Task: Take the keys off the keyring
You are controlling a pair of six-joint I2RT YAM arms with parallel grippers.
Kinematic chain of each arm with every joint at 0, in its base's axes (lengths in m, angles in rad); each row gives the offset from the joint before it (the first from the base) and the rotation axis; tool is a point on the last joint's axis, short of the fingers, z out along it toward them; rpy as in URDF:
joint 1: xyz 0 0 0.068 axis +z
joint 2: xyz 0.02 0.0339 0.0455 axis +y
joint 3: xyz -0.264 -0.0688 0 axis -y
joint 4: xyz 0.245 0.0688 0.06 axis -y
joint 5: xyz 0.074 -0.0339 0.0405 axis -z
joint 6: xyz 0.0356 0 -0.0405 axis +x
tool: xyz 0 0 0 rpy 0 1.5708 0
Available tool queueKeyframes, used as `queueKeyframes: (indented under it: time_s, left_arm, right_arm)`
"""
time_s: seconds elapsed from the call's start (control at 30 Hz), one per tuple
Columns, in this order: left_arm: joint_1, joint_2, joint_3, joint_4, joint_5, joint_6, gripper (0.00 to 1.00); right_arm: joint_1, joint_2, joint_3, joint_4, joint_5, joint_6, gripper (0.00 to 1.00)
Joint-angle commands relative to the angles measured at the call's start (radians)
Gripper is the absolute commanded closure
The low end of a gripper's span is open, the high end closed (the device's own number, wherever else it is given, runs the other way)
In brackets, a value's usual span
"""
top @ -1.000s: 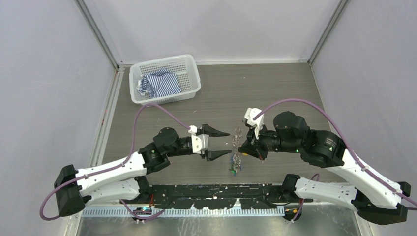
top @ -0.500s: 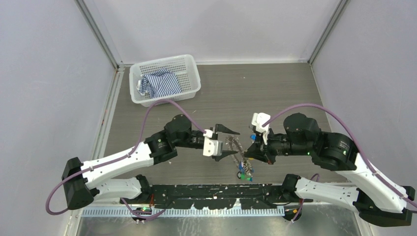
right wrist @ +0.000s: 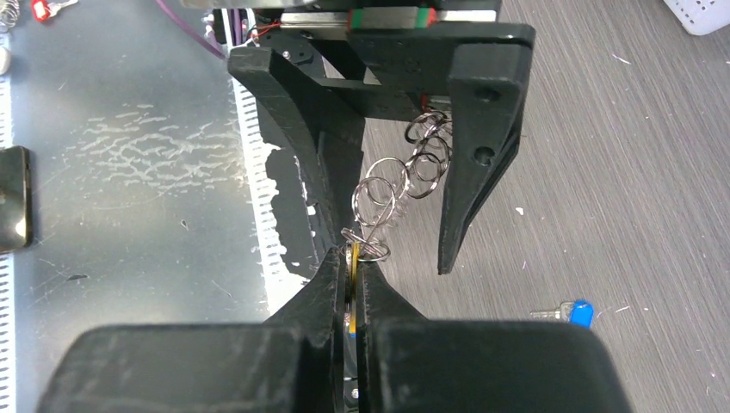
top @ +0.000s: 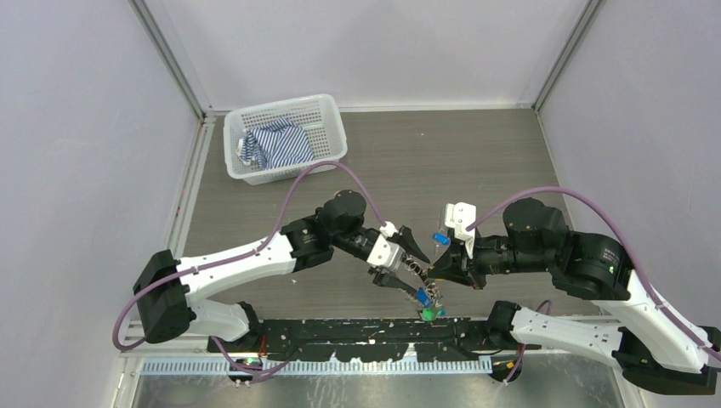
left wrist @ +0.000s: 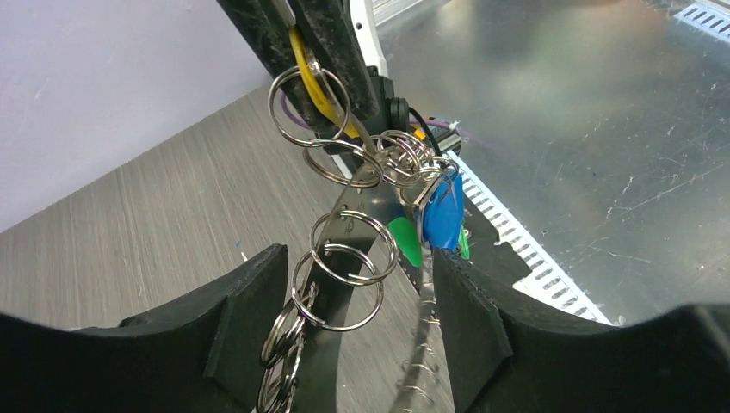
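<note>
My right gripper (right wrist: pixel 353 258) is shut on a yellow key tag (left wrist: pixel 310 82) at the top of the keyring bunch, which it holds above the table's near edge. From that tag a chain of small split rings (left wrist: pixel 344 267) hangs, with blue-tagged (left wrist: pixel 442 215) and green-tagged (left wrist: pixel 403 241) keys. My left gripper (left wrist: pixel 355 262) is open, with its fingers (right wrist: pixel 478 129) on either side of the ring chain (right wrist: pixel 405 176). I cannot tell if they touch it. In the top view the left gripper (top: pixel 415 270) meets the right gripper (top: pixel 434 274) at the bunch (top: pixel 428 308). One blue-tagged key (top: pixel 439 239) lies loose on the table.
A white mesh basket (top: pixel 327 115) holding a striped cloth (top: pixel 276 144) stands at the back left. The black base rail (top: pixel 340 327) and a metal shelf (right wrist: pixel 120 155) run along the near edge, just in front of the hanging bunch.
My left arm has swung right and forward, bringing its open jaws around the ring chain. The right gripper has carried the bunch right and nearer the front edge, uncovering the loose blue-tagged key.
</note>
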Motion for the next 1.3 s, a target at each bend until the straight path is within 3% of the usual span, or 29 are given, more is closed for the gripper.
queueKeyframes:
  time_s: [0.0,0.47,0.73,0.93,1.27]
  left_arm:
    - [0.005,-0.007,0.026,0.111,0.043,-0.062,0.37]
    - [0.005,0.01,-0.073,0.474,0.079,-0.294,0.37]
    - [0.005,0.033,-0.088,0.524,0.083,-0.351,0.44]
    - [0.005,0.063,-0.1,0.584,0.089,-0.386,0.58]
    - [0.005,0.065,-0.14,0.652,0.087,-0.422,0.6]
  right_arm:
    - [-0.002,0.001,0.047,0.055,-0.027,-0.02,0.99]
    - [-0.001,0.016,0.024,0.043,-0.024,-0.037,0.99]
    - [-0.002,0.02,0.026,0.044,-0.016,-0.044,0.99]
    - [-0.001,0.018,0.039,0.034,-0.003,-0.052,0.99]
    - [-0.002,-0.006,0.048,0.041,0.06,-0.07,0.99]
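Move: From the left gripper, the top keyring at the yellow key in the right gripper's tips lies about 2 cm to the right, 1 cm ahead and 5 cm above. The chain's blue tag hangs some 6 cm back, 3 cm right and 6 cm lower, its green tag about 9 cm back, 3 cm right and 10 cm lower. A loose blue key lies on the table roughly 7 cm ahead, 8 cm right and 24 cm below. For the right hand, the same keyring is just off its fingertips, 1 cm left and 1 cm down, level fore and aft. Lift the open left gripper about 3 cm beside the hanging rings, easing slightly back and to the right and tipping its fingertips up some 15 degrees, towards the top keyring below the right fingers. Once up, narrow the left fingers by about a third around the rings. Keep the right gripper shut on the yellow key, letting it sink about 1 cm. ##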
